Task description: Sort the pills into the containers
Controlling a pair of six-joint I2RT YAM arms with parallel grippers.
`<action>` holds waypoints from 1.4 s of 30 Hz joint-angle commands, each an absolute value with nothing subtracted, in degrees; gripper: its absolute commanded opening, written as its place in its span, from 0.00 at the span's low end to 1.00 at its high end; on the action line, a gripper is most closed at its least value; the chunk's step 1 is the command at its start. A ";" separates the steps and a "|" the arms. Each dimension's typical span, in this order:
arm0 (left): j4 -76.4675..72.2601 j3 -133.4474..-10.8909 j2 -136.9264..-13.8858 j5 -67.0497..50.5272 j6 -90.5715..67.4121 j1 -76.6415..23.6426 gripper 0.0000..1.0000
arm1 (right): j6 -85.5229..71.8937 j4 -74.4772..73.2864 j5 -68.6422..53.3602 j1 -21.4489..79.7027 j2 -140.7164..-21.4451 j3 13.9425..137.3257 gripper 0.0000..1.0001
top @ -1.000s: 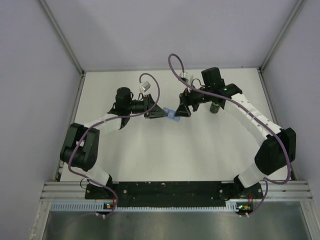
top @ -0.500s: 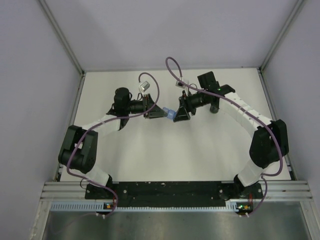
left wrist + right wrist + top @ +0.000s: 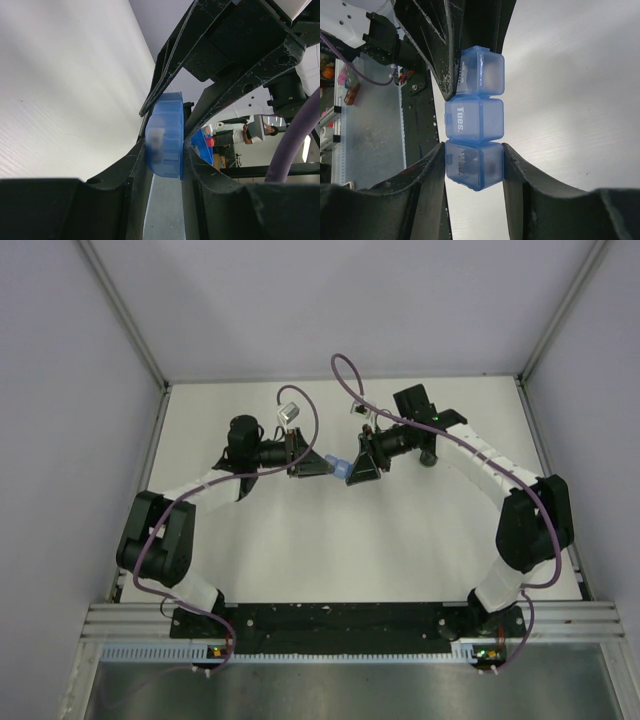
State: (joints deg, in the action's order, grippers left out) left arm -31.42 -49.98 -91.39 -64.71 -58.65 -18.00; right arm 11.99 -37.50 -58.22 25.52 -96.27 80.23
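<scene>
The translucent blue pill box [image 3: 337, 468] is held off the table between both grippers, at the table's middle back. My left gripper [image 3: 322, 466] is shut on one end compartment [image 3: 165, 135]. My right gripper [image 3: 351, 471] is shut on the opposite end compartment [image 3: 474, 170]. In the right wrist view the box [image 3: 474, 117] shows three closed compartments in a row, the middle one marked "Tues.", and the left gripper's fingers [image 3: 445, 55] clamp the far one. Dark shapes show through the walls; I cannot tell whether they are pills. No loose pills are in view.
A dark bottle [image 3: 429, 454] stands just behind the right arm's forearm, partly hidden by it. Grey walls close the table at the back and both sides. The arm bases sit on the black rail [image 3: 340, 618] at the near edge.
The right arm has swung slightly left, its elbow drawing in, and the pill box shifted a little left with both grippers. In the last half second nearly nothing has moved.
</scene>
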 commanded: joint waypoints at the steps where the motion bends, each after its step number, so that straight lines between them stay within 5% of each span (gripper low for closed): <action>1: -35.33 -49.66 -89.21 -65.21 -58.71 -17.84 0.00 | 12.92 -36.74 -60.21 24.96 -96.59 80.68 0.31; 11: -35.25 -49.57 -89.56 -65.04 -58.45 -17.84 0.00 | 12.57 -36.74 -60.91 24.52 -96.68 80.77 0.24; 16: -34.72 -49.48 -89.30 -64.86 -57.66 -17.75 0.00 | 12.39 -36.74 -59.86 24.52 -96.42 80.68 0.55; 21: -33.14 -49.57 -89.38 -64.51 -56.08 -17.84 0.00 | 12.39 -36.65 -58.45 24.35 -95.45 80.68 0.72; 42: -28.04 -50.10 -98.52 -59.42 -47.81 -17.49 0.00 | 10.99 -33.66 -51.33 19.78 -85.70 76.38 0.80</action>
State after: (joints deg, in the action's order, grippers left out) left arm -27.51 -49.69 -96.79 -61.56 -50.19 -17.93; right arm 11.11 -36.16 -52.31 19.84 -90.45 77.10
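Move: The pill container is already pinched by both hands. Its middle lies about 3 cm to the right of the left hand, 1 cm back and nearly level. From the right hand, which still grips the "Wed" end, that middle is about 3 cm left and 2 cm ahead, at much the same height. The green-lidded bottle stands on the table some 16 cm ahead of the right hand, 19 cm to its right and 16 cm below. After a short hold, the right hand opens wide, lets go of the "Wed" end and backs off to the right and somewhat forward, about 5 cm in all, its wrist turning slightly clockwise. The left hand keeps its pinch on the "Mon" end and, once the other has released, sinks about 5 cm towards the bare table with the container. ##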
